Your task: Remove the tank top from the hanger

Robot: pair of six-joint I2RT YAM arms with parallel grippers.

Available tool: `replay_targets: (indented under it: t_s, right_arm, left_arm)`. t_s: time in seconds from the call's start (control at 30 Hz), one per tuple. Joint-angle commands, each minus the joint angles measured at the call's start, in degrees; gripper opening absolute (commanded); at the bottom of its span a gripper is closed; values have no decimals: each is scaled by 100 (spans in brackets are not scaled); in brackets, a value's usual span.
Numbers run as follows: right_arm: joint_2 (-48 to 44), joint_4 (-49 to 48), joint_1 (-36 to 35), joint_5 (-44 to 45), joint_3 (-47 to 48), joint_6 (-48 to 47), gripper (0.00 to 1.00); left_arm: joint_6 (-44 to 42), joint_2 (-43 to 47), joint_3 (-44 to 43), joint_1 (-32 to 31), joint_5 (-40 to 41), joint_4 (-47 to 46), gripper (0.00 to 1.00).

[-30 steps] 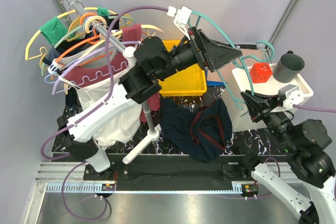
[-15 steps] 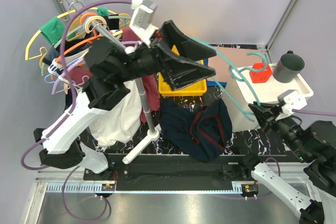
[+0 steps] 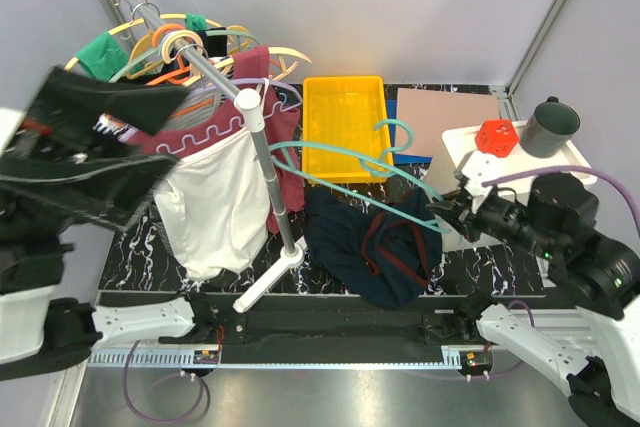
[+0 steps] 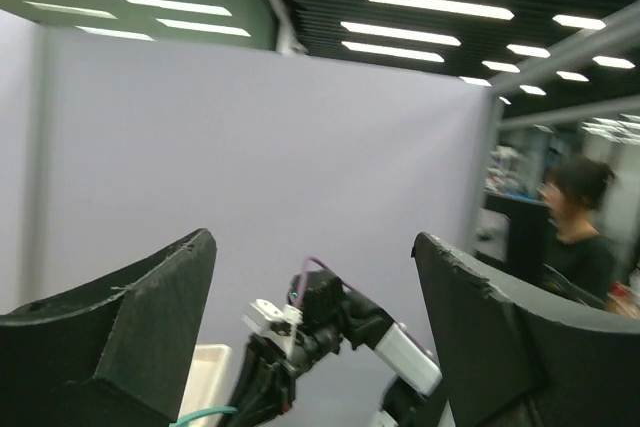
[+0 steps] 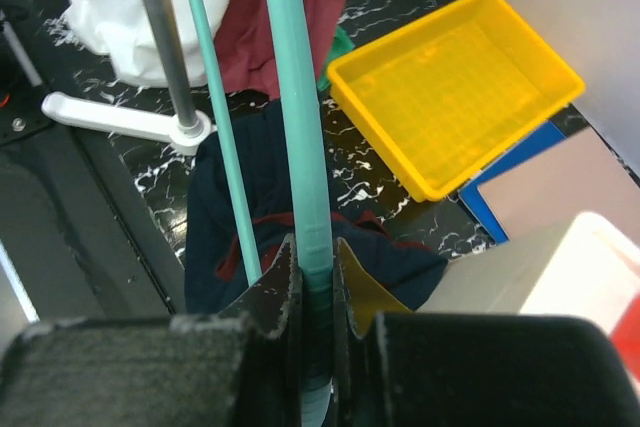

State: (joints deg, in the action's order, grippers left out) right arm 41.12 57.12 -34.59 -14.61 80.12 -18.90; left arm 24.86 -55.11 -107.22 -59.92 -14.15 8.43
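Note:
The tank top (image 3: 375, 245) lies crumpled on the dark table, navy with maroon trim, off the hanger; it also shows in the right wrist view (image 5: 228, 209). The teal hanger (image 3: 340, 159) is bare and held in the air above it, hook near the yellow bin. My right gripper (image 3: 447, 209) is shut on one hanger arm (image 5: 305, 187), jaws pressed on both sides (image 5: 317, 272). My left gripper (image 3: 165, 132) is raised high at the far left, open and empty. In its own view the fingers (image 4: 150, 307) stand wide apart, facing the wall.
A clothes rack pole (image 3: 262, 162) with a white foot (image 3: 270, 282) stands centre-left, hung with a maroon-and-white shirt (image 3: 215, 197), a green garment and several coloured hangers. A yellow bin (image 3: 345, 127), a brown board (image 3: 440, 117) and a white tray (image 3: 470, 147) with a red block and dark cup sit behind.
My left arm has let go of the hanger and swung up and left, close to the camera. My right gripper has brought the hanger down and left over the tank top.

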Motion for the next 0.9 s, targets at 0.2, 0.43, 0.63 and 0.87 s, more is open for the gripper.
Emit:
replay_targets:
  t_s: [0.2,0.43,0.63,0.87]
  right_arm:
    - [1898,-525,118,-1007,909,-1151,0]
    - [2953,-808,989,-3310,1594,-1178,0]
    - [4034,-554,1077,-4286,2708,-1204,0]
    - [5098,281,1086,-4937,3861,-1529,0]
  left_arm:
    - [-658,897,702,-20,2355,976,85]
    - [-623,1073,922,-20,2549,1266,84]
    - [-307,1344,1238,-11,3163,1469,84]
    - [-245,1574,1563,-11,3709,1530,84]
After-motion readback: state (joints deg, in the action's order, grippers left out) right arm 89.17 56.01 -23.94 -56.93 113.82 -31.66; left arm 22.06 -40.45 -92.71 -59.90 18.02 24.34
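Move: Some 30 cm to the left of the right hand, about 10 ahead and 15 above, is the near end of the rail that its pinched teal hanger is being taken to. The tank top lies on the table some 35 cm below this hand, 8 to its left and 2 ahead; the yellow tray, as low, is 30 ahead and 13 left. From the open left hand, the rail end is about 14 ahead, 7 right and 12 below. Carrying the hanger by one corner in shut fingers, the right hand sweeps about 13 cm left and as far forward towards the rail, dipping slightly before rising some 5 cm, and turns about 30 degrees counter-clockwise. The empty left hand stays open, first swinging left, then coming down some 10 cm and forward about 8 on the rack's left side, also turning counter-clockwise. ##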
